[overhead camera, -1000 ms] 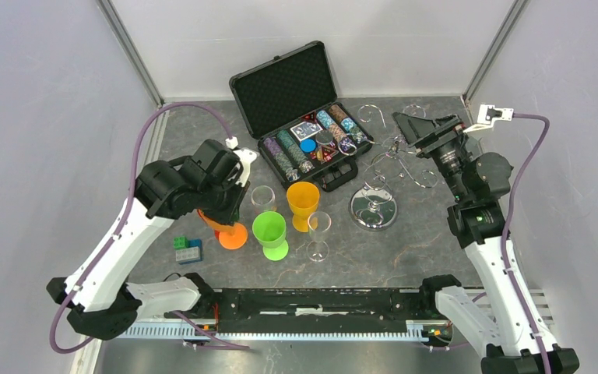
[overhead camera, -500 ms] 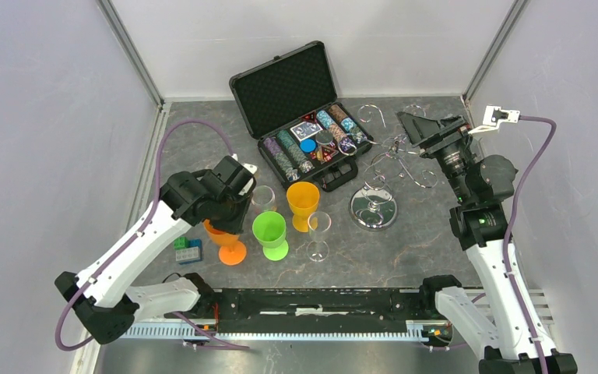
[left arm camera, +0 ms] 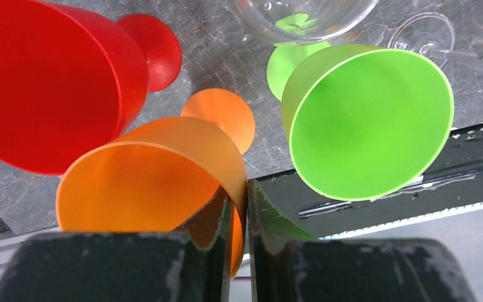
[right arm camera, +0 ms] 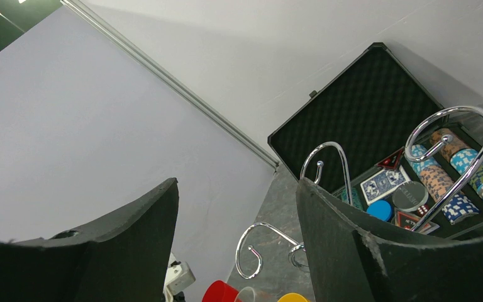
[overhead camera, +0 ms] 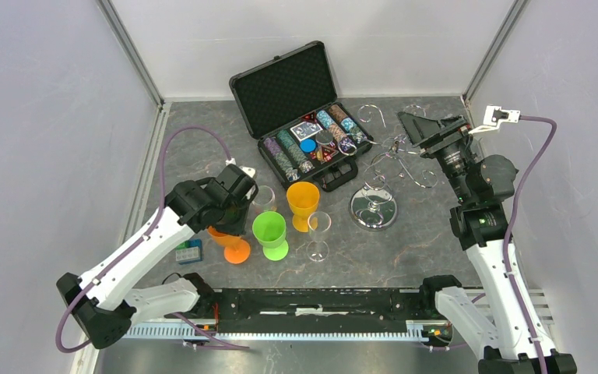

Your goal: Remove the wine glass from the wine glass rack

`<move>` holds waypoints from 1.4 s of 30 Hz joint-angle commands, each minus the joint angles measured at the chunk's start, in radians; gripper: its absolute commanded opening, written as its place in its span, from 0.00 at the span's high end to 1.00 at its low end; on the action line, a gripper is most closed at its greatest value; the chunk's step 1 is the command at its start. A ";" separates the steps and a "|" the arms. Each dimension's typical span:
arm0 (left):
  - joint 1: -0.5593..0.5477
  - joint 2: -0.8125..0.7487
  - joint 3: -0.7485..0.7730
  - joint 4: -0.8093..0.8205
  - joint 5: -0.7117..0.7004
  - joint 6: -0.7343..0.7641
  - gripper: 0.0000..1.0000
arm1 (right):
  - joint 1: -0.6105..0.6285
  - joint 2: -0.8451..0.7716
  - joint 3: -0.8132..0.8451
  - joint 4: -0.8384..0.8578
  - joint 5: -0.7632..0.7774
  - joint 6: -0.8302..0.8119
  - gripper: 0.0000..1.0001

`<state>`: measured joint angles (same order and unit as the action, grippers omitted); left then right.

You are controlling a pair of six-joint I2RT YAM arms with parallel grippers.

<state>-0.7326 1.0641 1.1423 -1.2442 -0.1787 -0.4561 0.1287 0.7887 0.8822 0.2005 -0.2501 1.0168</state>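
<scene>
An orange wine glass (overhead camera: 236,248) (left arm camera: 138,182) stands with its foot on the table, left of the green one (overhead camera: 269,230) (left arm camera: 368,119). My left gripper (overhead camera: 230,226) (left arm camera: 240,189) is shut on its rim, one finger inside the bowl and one outside. The wine glass rack (overhead camera: 373,209) stands to the right on its mirrored disc, and its curled hooks (right arm camera: 327,154) show empty. My right gripper (overhead camera: 428,128) (right arm camera: 236,189) hangs open beside the hooks at the back right, holding nothing.
A red glass (left arm camera: 44,82) stands close by the orange one. A yellow glass (overhead camera: 303,199) and two clear glasses (overhead camera: 262,197) (overhead camera: 318,226) crowd the middle. An open black chip case (overhead camera: 300,109) lies at the back. Small blocks (overhead camera: 188,251) sit near the left arm.
My left arm has moved down, taking the orange glass with it. The right arm shifted a little early on, then held still.
</scene>
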 commanded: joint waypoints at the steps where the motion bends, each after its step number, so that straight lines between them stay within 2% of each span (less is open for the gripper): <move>1: -0.002 -0.002 -0.017 0.053 -0.027 -0.030 0.87 | -0.003 -0.005 0.015 0.021 -0.014 0.003 0.27; 14: -0.002 0.003 -0.052 0.046 -0.016 -0.025 0.74 | -0.007 -0.005 0.004 0.021 -0.021 0.003 0.27; 27: -0.002 -0.087 0.170 -0.026 -0.010 0.059 0.55 | -0.009 -0.030 0.009 0.020 -0.016 -0.032 0.23; 29: -0.002 -0.092 0.225 -0.042 -0.039 0.076 0.48 | -0.009 -0.035 0.016 0.019 -0.013 -0.049 0.22; 30: -0.002 -0.094 0.249 -0.048 -0.056 0.083 0.41 | -0.009 -0.038 0.020 0.019 -0.012 -0.058 0.22; 32: -0.002 -0.099 0.296 -0.042 -0.087 0.114 0.25 | -0.010 -0.042 0.035 0.005 -0.006 -0.089 0.21; 34: -0.002 -0.114 0.322 0.009 -0.104 0.149 0.02 | -0.010 -0.047 0.050 -0.006 -0.007 -0.145 0.17; 39: -0.002 -0.201 0.296 0.219 -0.129 0.166 0.00 | -0.009 -0.117 0.069 -0.074 0.032 -0.410 0.06; 42: -0.002 -0.261 0.270 0.302 -0.260 0.150 0.00 | -0.009 -0.167 0.124 -0.226 0.155 -0.601 0.02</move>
<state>-0.7326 0.8764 1.4292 -1.1271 -0.2848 -0.3416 0.1223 0.6899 0.9043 0.1093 -0.2272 0.7071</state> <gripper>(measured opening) 0.993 0.964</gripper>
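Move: At the left fingertips is the rim of the orange wine glass, the glass's middle some 4 cm to the hand's left, level fore and aft and about 8 cm below. From this hand the green glass stands 7 cm right and 1 cm ahead, the red one 8 cm left and 7 cm ahead, the clear one 6 cm right and 9 cm ahead, all about as low. From the right hand, the orange glass lies about 46 cm left, 14 cm back and 34 cm below. Sinking a last 2 cm astride the orange glass's right-hand rim, the left fingers, already eased, part a little more, then the hand climbs about 17 cm clear of the glass, easing 3 cm forward, opening wide and tipping some 30 degrees up towards forward. Late on, the right hand opens fully and backs away a few centimetres, back and right, rolling its left side down. ##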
